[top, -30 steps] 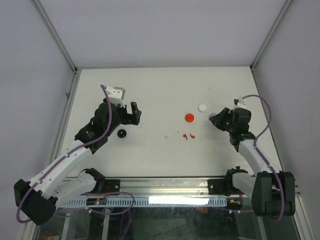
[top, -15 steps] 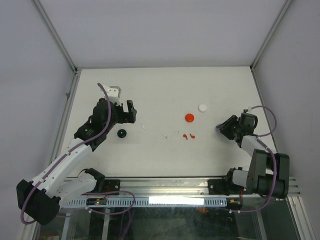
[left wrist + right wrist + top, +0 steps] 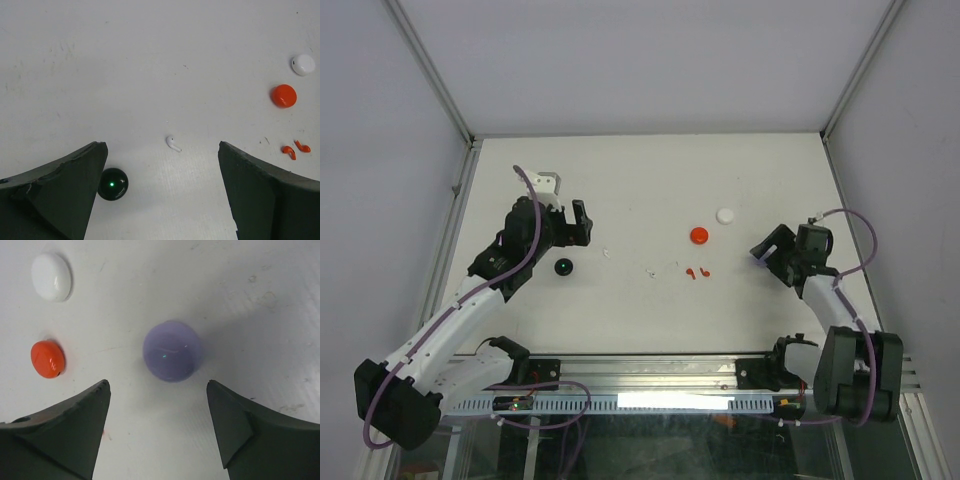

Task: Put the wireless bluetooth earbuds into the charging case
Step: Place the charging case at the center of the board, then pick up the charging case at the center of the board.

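A white earbud [image 3: 173, 144] lies on the table just ahead of my open left gripper [image 3: 161, 150], which holds nothing. A closed black round case [image 3: 112, 183] with a green light sits by its left finger. Two red earbuds [image 3: 288, 151] lie to the right, also seen from above as red earbuds [image 3: 697, 272]. My right gripper [image 3: 157, 384] is open, and a closed lavender case [image 3: 172, 351] rests on the table just beyond its fingertips, untouched. From above, the left gripper [image 3: 582, 222] is at left and the right gripper [image 3: 767, 246] at right.
A closed red case [image 3: 699, 235] and a closed white case [image 3: 725, 215] sit at centre right. Two tiny pale earbuds [image 3: 650, 271] lie left of the red pair. The table's raised frame runs along the left and right edges.
The right gripper has opened and let go of the lavender case, and its arm has drawn back toward the near right. The left arm has shifted slightly to the left.
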`<action>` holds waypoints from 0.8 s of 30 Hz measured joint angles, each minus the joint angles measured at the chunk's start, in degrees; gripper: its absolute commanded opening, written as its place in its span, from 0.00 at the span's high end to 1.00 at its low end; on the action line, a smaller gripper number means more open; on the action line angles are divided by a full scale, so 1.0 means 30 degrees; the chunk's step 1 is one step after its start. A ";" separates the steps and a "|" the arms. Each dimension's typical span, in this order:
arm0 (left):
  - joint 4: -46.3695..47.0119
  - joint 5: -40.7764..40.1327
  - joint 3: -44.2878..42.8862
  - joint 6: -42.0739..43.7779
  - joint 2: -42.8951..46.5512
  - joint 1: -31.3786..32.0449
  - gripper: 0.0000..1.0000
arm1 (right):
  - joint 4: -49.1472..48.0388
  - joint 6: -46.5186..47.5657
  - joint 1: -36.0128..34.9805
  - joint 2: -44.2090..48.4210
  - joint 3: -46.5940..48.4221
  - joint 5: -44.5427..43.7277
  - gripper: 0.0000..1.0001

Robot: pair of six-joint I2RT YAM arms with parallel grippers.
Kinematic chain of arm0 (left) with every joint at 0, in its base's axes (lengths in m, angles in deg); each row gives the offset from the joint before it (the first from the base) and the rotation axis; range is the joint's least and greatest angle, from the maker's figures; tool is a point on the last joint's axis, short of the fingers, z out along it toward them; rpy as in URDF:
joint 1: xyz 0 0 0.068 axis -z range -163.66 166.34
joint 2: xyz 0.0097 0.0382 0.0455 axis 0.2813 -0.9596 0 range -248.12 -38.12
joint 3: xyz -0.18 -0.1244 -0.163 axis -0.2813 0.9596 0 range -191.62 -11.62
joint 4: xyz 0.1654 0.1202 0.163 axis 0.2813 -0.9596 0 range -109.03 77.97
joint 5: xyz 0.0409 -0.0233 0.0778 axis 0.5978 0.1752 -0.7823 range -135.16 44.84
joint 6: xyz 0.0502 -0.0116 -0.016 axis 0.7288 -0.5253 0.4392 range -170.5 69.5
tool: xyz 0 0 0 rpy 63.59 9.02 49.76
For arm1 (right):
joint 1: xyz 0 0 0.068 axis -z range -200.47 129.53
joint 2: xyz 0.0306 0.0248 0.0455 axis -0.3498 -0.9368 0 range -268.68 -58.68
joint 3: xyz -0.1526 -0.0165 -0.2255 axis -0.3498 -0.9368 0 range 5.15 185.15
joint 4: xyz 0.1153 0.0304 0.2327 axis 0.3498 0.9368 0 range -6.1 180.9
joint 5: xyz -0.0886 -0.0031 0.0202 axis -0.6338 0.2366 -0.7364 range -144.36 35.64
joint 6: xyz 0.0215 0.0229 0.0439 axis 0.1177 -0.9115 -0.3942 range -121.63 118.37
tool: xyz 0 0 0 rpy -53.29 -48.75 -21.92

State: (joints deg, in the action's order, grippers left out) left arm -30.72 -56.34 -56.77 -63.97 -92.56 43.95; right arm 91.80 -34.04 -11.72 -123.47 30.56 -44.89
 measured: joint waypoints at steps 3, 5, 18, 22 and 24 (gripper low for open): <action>0.0007 0.0182 0.0000 -0.0036 0.0000 -0.0109 0.01 | 0.1093 0.0175 -0.1610 0.1020 0.0401 -0.1326 0.18; 0.0007 0.0255 0.0000 -0.0087 0.0007 -0.0124 0.01 | 0.1472 0.0379 -0.3235 0.1596 0.0729 -0.2521 0.18; 0.0022 0.0947 0.0029 -0.0277 0.0007 -0.0539 0.01 | -0.0641 0.3767 -1.0586 -0.3053 0.3978 -0.4940 0.17; 0.0029 0.1151 0.0029 -0.0306 0.0007 -0.0627 0.01 | -0.1333 0.4889 -1.1832 -0.5326 0.5340 -0.5180 0.18; 0.0029 0.1275 0.0029 -0.0306 0.0007 -0.0678 0.01 | -0.1654 0.5311 -1.2240 -0.6346 0.6076 -0.5442 0.18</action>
State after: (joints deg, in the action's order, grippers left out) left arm -30.64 -52.52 -56.68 -64.89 -92.54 41.92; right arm 86.84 -18.10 -48.44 -142.51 48.79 -61.21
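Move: The red case I go for with my right hand lies about 15 cm to its left and 8 cm ahead, some 2 cm lower. The purple case sits just in front of this hand, about 2 cm ahead and 1 cm left; the white case is some 13 cm ahead and 9 cm left; the two red earbuds lie 16 cm left and 1 cm back. From my left hand the red case is about 27 cm right, 7 cm ahead and 17 cm down. I leave the purple case and swing my open right hand about 16 cm left towards the red case, rising some 4 cm at first, then adding roughly 5 cm forward while sinking about half of that height again. On the way I turn the wrist some 35 degrees counter-clockwise and dip its left side; the fingers stay wide open, short of touching. ##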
